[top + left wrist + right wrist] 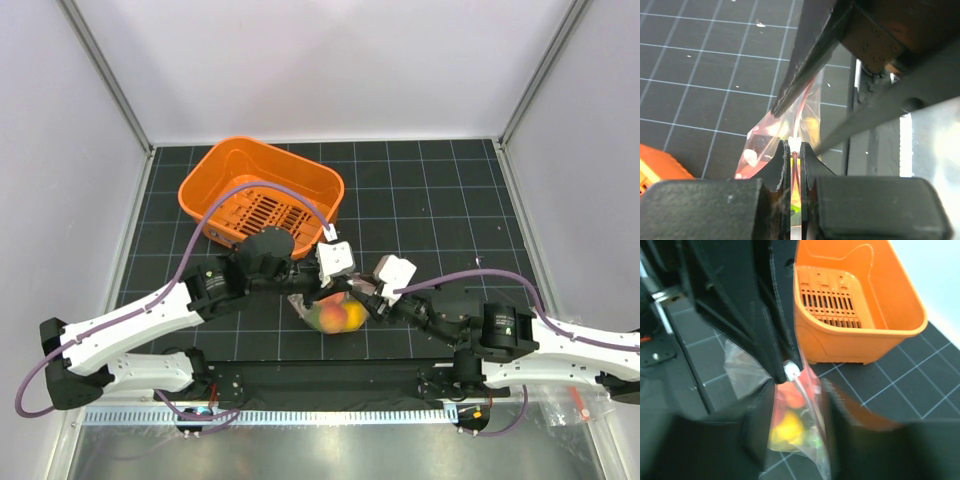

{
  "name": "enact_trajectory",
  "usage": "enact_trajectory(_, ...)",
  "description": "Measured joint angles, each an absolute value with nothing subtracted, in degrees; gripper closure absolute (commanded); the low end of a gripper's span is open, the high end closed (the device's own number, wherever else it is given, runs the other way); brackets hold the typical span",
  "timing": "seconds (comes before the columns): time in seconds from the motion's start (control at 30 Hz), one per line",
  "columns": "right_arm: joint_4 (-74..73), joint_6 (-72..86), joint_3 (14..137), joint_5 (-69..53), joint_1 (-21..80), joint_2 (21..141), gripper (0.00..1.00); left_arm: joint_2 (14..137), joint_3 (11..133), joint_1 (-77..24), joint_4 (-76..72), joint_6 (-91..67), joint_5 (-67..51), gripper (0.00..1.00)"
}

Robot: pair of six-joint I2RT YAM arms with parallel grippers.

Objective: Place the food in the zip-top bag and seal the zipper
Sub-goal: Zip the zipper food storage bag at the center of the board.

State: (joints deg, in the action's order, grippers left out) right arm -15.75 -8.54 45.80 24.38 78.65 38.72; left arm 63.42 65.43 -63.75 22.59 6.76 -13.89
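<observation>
The zip-top bag (335, 316) hangs just above the mat between both arms, with the food inside. In the right wrist view an orange-red piece (792, 397), a yellow fruit (785, 430) and a green piece (813, 441) show through the plastic. My left gripper (795, 145) is shut on the bag's top edge, pinching the pink-red zipper (796, 159) beside a small white tab (791, 371). My right gripper (795, 390) is open, one jaw on each side of the bag at the zipper, close to the left gripper (322, 285). The right gripper (362, 297) comes in from the right.
An orange plastic basket (262, 190) stands on the black gridded mat (440, 200) behind the left arm; its side wall (855, 342) rises just beyond the bag. Grey walls close off the left, right and far sides.
</observation>
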Motion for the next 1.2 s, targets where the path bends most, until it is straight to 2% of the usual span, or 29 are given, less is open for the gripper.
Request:
enact_trajectory(0.07, -16.1, -8.6, 45.8, 24.6, 78.7, 39.0, 0.70, 63.5, 65.4, -63.7, 23.0, 7.1, -14.2, 1.00)
enact_trajectory(0.13, -16.2, -8.8, 45.8, 25.2, 78.9, 38.6, 0.71, 63.4, 65.4, -63.6, 23.0, 7.3, -14.4, 1.00)
enact_trajectory(0.17, -16.1, -8.8, 45.8, 25.8, 78.9, 38.1, 0.87, 63.2, 65.4, -63.6, 23.2, 7.4, -14.5, 1.00)
enact_trajectory(0.2, -16.1, -9.0, 45.8, 26.2, 78.9, 37.7, 0.95, 63.0, 65.4, -63.6, 23.2, 7.5, -14.5, 1.00)
enact_trajectory(0.23, -16.1, -8.6, 45.8, 26.3, 78.9, 37.1, 0.99, 62.7, 65.4, -63.6, 23.0, 7.7, -14.3, 1.00)
enact_trajectory(0.6, -13.6, -6.2, 44.3, 32.7, 79.2, 33.1, 0.99, 58.0, 62.5, -63.8, 19.4, 6.6, -7.7, 1.00)
enact_trajectory(0.9, -12.5, -3.3, 39.8, 42.0, 79.5, 22.0, 0.99, 58.8, 62.4, -64.2, 16.1, 6.0, -5.0, 1.00)
enact_trajectory(1.2, -12.5, -1.8, 39.6, 54.5, 79.5, 21.0, 0.99, 58.9, 62.4, -64.2, 16.6, 5.3, 0.5, 1.00)
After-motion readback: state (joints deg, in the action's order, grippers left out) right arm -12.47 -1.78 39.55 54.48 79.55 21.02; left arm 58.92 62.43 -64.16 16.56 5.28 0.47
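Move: The right hand is just by the left fingertips, half-open jaws astride the bag's zip strip, so the strip is at its own hand point; the white zip slider pinched by the left hand is about 2 cm to its left and 1 cm ahead. The food hangs roughly 12 cm below, 3 cm back and 2 cm left. The orange bin is some 20 cm ahead, 18 cm left and 15 cm lower. From the left hand that strip is about 2 cm to the right and 1 cm back. To the right, after shutting on the zip strip beside the slider, the right hand runs its pinch along the strip away from the left fingers, about 11 cm, also going somewhat forward and rising a little, and yawing some 30 degrees clockwise. The left hand keeps its pinch at the slider end while easing forward, up and slightly left, turning a little counter-clockwise. ##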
